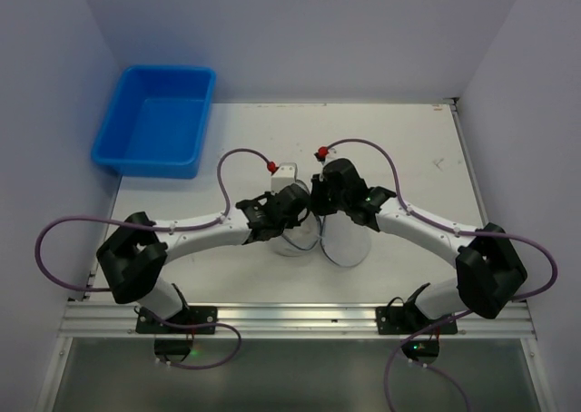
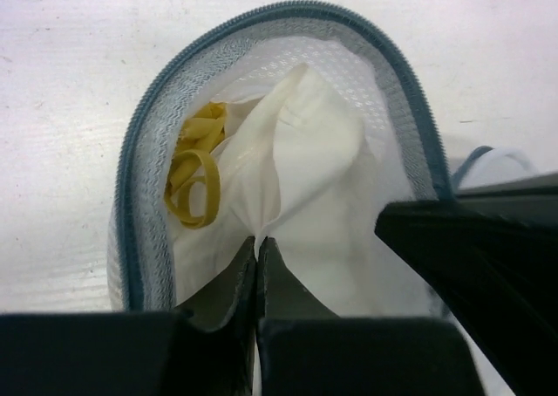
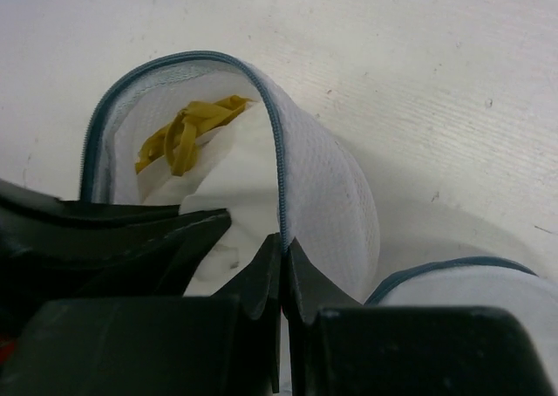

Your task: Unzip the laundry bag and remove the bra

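The laundry bag [image 1: 343, 241] lies at the table's middle, under both wrists. Its dark zip rim [image 2: 138, 160] stands open in an arch around the mouth. Inside lies the bra [image 2: 305, 152], white cloth with a yellow strap [image 2: 196, 176]. My left gripper [image 2: 257, 242] reaches into the mouth, shut on a fold of the white cloth. My right gripper [image 3: 283, 242] is shut on the bag's zip edge [image 3: 279, 152], holding the mesh wall [image 3: 331, 191] up. The bra [image 3: 231, 176] and yellow strap [image 3: 183, 134] also show in the right wrist view. In the top view the grippers [image 1: 309, 210] meet over the bag.
A blue plastic tub [image 1: 154, 122] stands at the back left corner. The bag's round flap [image 3: 471, 278] lies folded away at the lower right of the right wrist view. The right gripper's dark finger [image 2: 488, 256] crowds the bag's right side. White walls enclose the table.
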`<state>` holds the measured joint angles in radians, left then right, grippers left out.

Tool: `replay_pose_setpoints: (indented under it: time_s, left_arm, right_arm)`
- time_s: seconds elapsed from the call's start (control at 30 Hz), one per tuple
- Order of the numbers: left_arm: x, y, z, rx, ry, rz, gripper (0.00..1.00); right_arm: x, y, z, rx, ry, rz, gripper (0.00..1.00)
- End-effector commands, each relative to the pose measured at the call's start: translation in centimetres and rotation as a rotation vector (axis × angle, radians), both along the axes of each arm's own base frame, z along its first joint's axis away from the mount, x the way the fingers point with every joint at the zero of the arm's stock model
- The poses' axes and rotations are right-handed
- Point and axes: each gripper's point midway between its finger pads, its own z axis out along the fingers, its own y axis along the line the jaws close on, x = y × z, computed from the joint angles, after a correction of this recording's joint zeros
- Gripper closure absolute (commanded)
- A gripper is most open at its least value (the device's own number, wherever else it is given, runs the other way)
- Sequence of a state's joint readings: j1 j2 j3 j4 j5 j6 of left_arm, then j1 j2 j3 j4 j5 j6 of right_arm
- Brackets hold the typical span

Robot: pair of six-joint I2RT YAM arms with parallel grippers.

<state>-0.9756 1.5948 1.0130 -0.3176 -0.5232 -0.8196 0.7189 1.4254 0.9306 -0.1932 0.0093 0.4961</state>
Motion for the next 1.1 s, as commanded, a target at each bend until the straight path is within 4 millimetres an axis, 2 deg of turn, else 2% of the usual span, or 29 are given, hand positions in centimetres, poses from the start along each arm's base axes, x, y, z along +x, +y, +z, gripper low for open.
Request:
replay_pose_setpoints:
  time_s: [0.0, 0.03, 0.07, 0.13, 0.17, 0.23, 0.27, 0.3, 0.33, 0.37, 0.47, 0.5, 0.53, 0.57, 0.6, 0.63, 0.7, 0.73, 0.77, 0.8, 0.83, 0.87, 0.9, 0.93, 0.97, 1.0, 1.07]
  left_arm:
    - [0.3, -0.5, 5.7, -0.145, -0.120, -0.036, 1.00]
    - [-0.3, -1.0, 6.4, -0.185, -0.117, -0.078, 1.00]
    - [-0.5, -1.3, 9.1, -0.251, -0.171, -0.120, 1.00]
    - [-1.9, -1.9, 10.1, -0.294, -0.185, -0.229, 1.00]
    - [-2.4, -1.9, 12.1, -0.346, -0.220, -0.258, 1.00]
    - [-3.5, -1.7, 12.9, -0.383, -0.226, -0.309, 1.00]
    - [-3.9, -1.4, 14.9, -0.438, -0.269, -0.323, 1.00]
    - [-4.2, -1.0, 15.0, -0.454, -0.274, -0.325, 1.00]
    - [-4.4, -0.4, 16.9, -0.509, -0.308, -0.319, 1.00]
    - [-4.4, 0.0, 17.6, -0.529, -0.325, -0.314, 1.00]
    - [-3.1, 2.4, 21.0, -0.585, -0.408, -0.258, 1.00]
    - [-2.5, 3.2, 22.0, -0.595, -0.432, -0.238, 1.00]
    - [-1.2, 4.7, 24.0, -0.610, -0.479, -0.194, 1.00]
    - [-0.6, 5.4, 25.0, -0.610, -0.506, -0.171, 1.00]
    - [0.9, 7.1, 25.9, -0.584, -0.545, -0.100, 1.00]
    - [1.4, 8.1, 28.0, -0.572, -0.588, -0.068, 1.00]
    - [3.5, 9.9, 29.3, -0.520, -0.627, -0.001, 1.00]
    - [4.2, 11.1, 31.7, -0.504, -0.674, 0.041, 1.00]
    - [5.5, 11.4, 31.8, -0.480, -0.674, 0.067, 1.00]
    - [6.8, 12.8, 32.4, -0.459, -0.689, 0.102, 1.00]
    - [7.5, 13.7, 34.6, -0.464, -0.726, 0.119, 1.00]
    - [9.2, 14.0, 34.3, -0.443, -0.708, 0.140, 1.00]
    - [10.8, 16.2, 34.6, -0.422, -0.720, 0.196, 1.00]
    - [11.5, 16.8, 36.7, -0.451, -0.746, 0.193, 1.00]
    - [13.4, 17.3, 36.0, -0.445, -0.721, 0.209, 1.00]
    - [14.8, 19.6, 36.3, -0.438, -0.733, 0.254, 1.00]
    - [17.2, 20.8, 37.6, -0.449, -0.745, 0.257, 1.00]
  right_arm:
    - [0.8, -0.4, 1.1, 0.016, -0.055, -0.038, 1.00]
    - [0.9, -0.6, 0.9, 0.008, -0.055, -0.044, 1.00]
    - [1.1, -0.8, 0.8, -0.002, -0.058, -0.052, 1.00]
    - [1.3, -1.0, 0.5, -0.014, -0.056, -0.056, 1.00]
    - [1.4, -1.1, 0.3, -0.025, -0.052, -0.059, 1.00]
    - [1.5, -1.3, 0.0, -0.043, -0.049, -0.062, 1.00]
    - [1.6, -1.4, 0.0, -0.049, -0.050, -0.060, 1.00]
    - [1.6, -1.5, -0.2, -0.056, -0.048, -0.060, 1.00]
    - [1.5, -1.7, -0.5, -0.066, -0.042, -0.063, 1.00]
    - [1.5, -1.7, -0.6, -0.069, -0.040, -0.062, 1.00]
    - [1.1, -1.8, -1.2, -0.073, -0.022, -0.055, 1.00]
    - [1.0, -1.8, -1.4, -0.073, -0.018, -0.055, 1.00]
    - [0.9, -1.8, -1.5, -0.072, -0.012, -0.051, 1.00]
    - [0.7, -1.8, -1.6, -0.077, -0.005, -0.050, 1.00]
    - [0.6, -1.9, -1.7, -0.078, -0.002, -0.048, 1.00]
    - [0.6, -1.9, -1.8, -0.076, 0.002, -0.047, 1.00]
    - [0.3, -1.9, -1.8, -0.073, 0.006, -0.042, 1.00]
    - [0.2, -1.9, -1.8, -0.071, 0.009, -0.041, 1.00]
    - [0.1, -1.9, -1.9, -0.069, 0.015, -0.037, 1.00]
    - [-0.1, -2.0, -1.9, -0.069, 0.017, -0.036, 1.00]
    - [-0.2, -2.0, -2.0, -0.068, 0.022, -0.036, 1.00]
    - [-0.4, -1.9, -2.0, -0.064, 0.027, -0.031, 1.00]
    - [-0.5, -2.0, -2.1, -0.062, 0.033, -0.028, 1.00]
    - [-0.7, -1.9, -2.0, -0.055, 0.035, -0.026, 1.00]
    - [-0.8, -1.9, -2.0, -0.053, 0.037, -0.024, 1.00]
    - [-0.9, -1.9, -2.1, -0.051, 0.040, -0.022, 1.00]
    - [-1.0, -1.9, -1.9, -0.046, 0.041, -0.017, 1.00]
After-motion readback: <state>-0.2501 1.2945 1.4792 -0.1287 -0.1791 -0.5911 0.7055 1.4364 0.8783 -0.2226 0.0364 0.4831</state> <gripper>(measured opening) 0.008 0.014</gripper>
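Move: The white cloth is already pinched in the left hand, inside the open mouth of the laundry bag. The blue bin lies about 35 cm ahead of that hand, 41 cm to its left and some 4 cm lower; the yellow cloth is roughly 4 cm ahead, 4 cm left and 3 cm below. The bag's middle is about 2 cm left, 1 cm back and 4 cm below. From the right hand the bin is some 34 cm ahead, 44 cm left and 8 cm lower. The white cloth, kept pinched in the shut left fingers, is pulled up out of the bag, drawing slightly back at first, then swept on upward, left and forward towards the blue bin: about 36 cm up and 19 cm left by the end, the fingers tipping up towards level. The right hand keeps its pinch on the bag's zip edge, easing down about 3 cm and a little right. ##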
